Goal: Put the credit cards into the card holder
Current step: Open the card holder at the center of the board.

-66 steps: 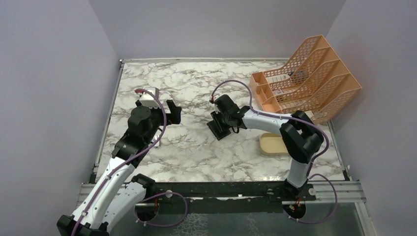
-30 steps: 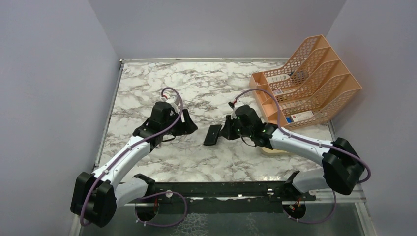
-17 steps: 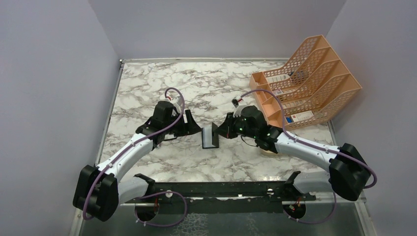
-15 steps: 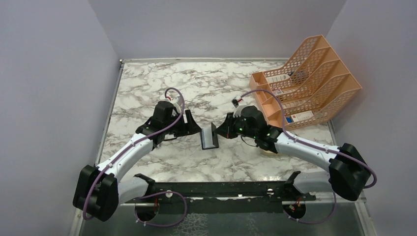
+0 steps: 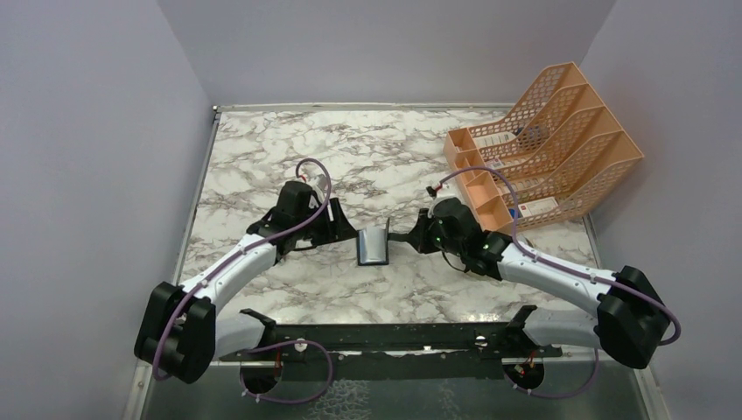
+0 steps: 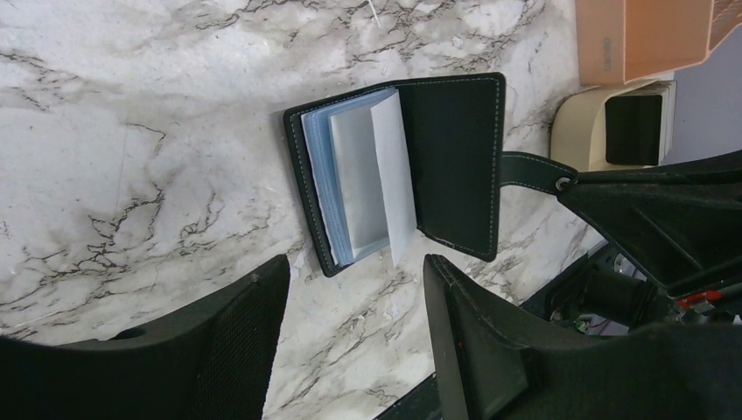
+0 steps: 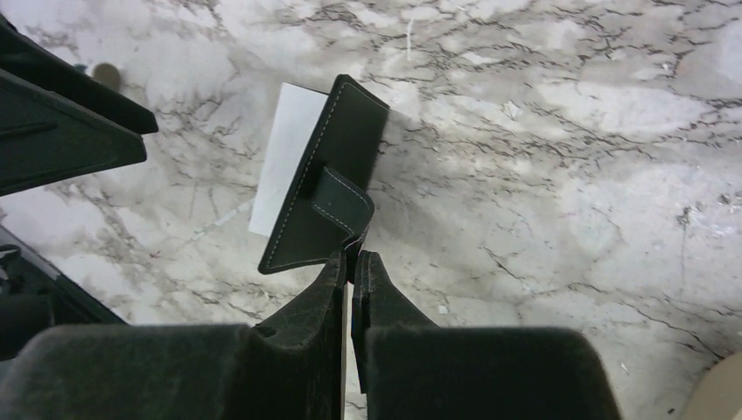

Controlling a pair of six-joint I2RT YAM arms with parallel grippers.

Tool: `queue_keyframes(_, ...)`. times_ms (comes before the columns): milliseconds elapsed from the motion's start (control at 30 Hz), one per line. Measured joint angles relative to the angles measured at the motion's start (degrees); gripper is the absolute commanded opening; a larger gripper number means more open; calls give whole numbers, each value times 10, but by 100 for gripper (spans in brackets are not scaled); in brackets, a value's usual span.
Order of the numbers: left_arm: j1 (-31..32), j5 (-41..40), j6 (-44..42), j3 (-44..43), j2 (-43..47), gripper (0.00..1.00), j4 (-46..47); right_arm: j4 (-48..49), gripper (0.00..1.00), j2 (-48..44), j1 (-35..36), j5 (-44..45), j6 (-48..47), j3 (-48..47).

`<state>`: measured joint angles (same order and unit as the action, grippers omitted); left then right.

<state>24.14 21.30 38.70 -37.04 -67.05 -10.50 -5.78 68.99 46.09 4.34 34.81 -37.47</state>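
Note:
The black card holder [image 5: 374,246] lies open on the marble between my two grippers. In the left wrist view the card holder [image 6: 455,157] shows pale blue plastic sleeves [image 6: 325,188] stacked in its left half, with a whitish leaf [image 6: 389,175] standing up at the fold. My right gripper [image 7: 353,258] is shut on the holder's snap tab [image 7: 343,203] and keeps the right flap [image 7: 337,166] lifted. My left gripper [image 6: 354,267] hovers just left of the holder, open, with only marble between its fingers.
An orange mesh file rack [image 5: 547,140] holding white boxes [image 5: 534,208] stands at the back right. A tan dish [image 6: 577,131] with a dark object in it sits beyond the right gripper. The black rail runs along the table's near edge [image 5: 394,337].
The right gripper has drawn the tab to the right, and the holder has swung from nearly shut to open. The left gripper has edged closer to it and its jaws have narrowed a good deal.

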Motion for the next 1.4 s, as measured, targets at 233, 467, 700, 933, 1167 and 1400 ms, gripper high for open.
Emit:
queue_keyframes(233, 0, 12, 13, 13, -31, 60, 27, -18, 1, -1, 0, 35, -6, 18)
queue_keyframes(467, 0, 17, 19, 30, -51, 59, 56, -47, 1, 0, 0, 69, -1, 22)
queue_keyframes(700, 2, 38, 32, 39, -95, 59, 101, -62, 1, 1, 0, 90, 6, 27)
queue_keyframes(933, 3, 51, 45, 40, -123, 56, 139, -77, 1, 14, 0, 107, 17, 35)
queue_keyframes(1167, 3, 57, 56, 47, -146, 56, 177, -79, 1, 14, 0, 112, 21, 43)
queue_keyframes(1400, 10, 87, 74, 59, -180, 51, 228, -79, 1, 14, 0, 112, 21, 43)
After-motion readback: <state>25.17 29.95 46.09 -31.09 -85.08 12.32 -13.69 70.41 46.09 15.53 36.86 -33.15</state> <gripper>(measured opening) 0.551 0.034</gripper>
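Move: The right hand already grips the strap of the standing cover, whose middle is about 3 cm to its left, 1 cm back and 4 cm below. The card holder's middle lies roughly 6 cm left, 3 cm back and 8 cm below, and the beige tray about 19 cm right and 4 cm back, also 8 cm lower. From the left hand, the card holder is some 3 cm right, 4 cm back and 9 cm below; the cover is about 6 cm right, 3 cm back and 5 cm below. Keeping its shut grip on the strap, the right hand draws the cover over and down, travelling about 6 cm right and as far down while tilting some 15 degrees and turning slightly clockwise, then holds still. The left hand, fingers still open, sinks about 6 cm, then also eases right 3 to 4 cm, towards the card holder's left edge. ##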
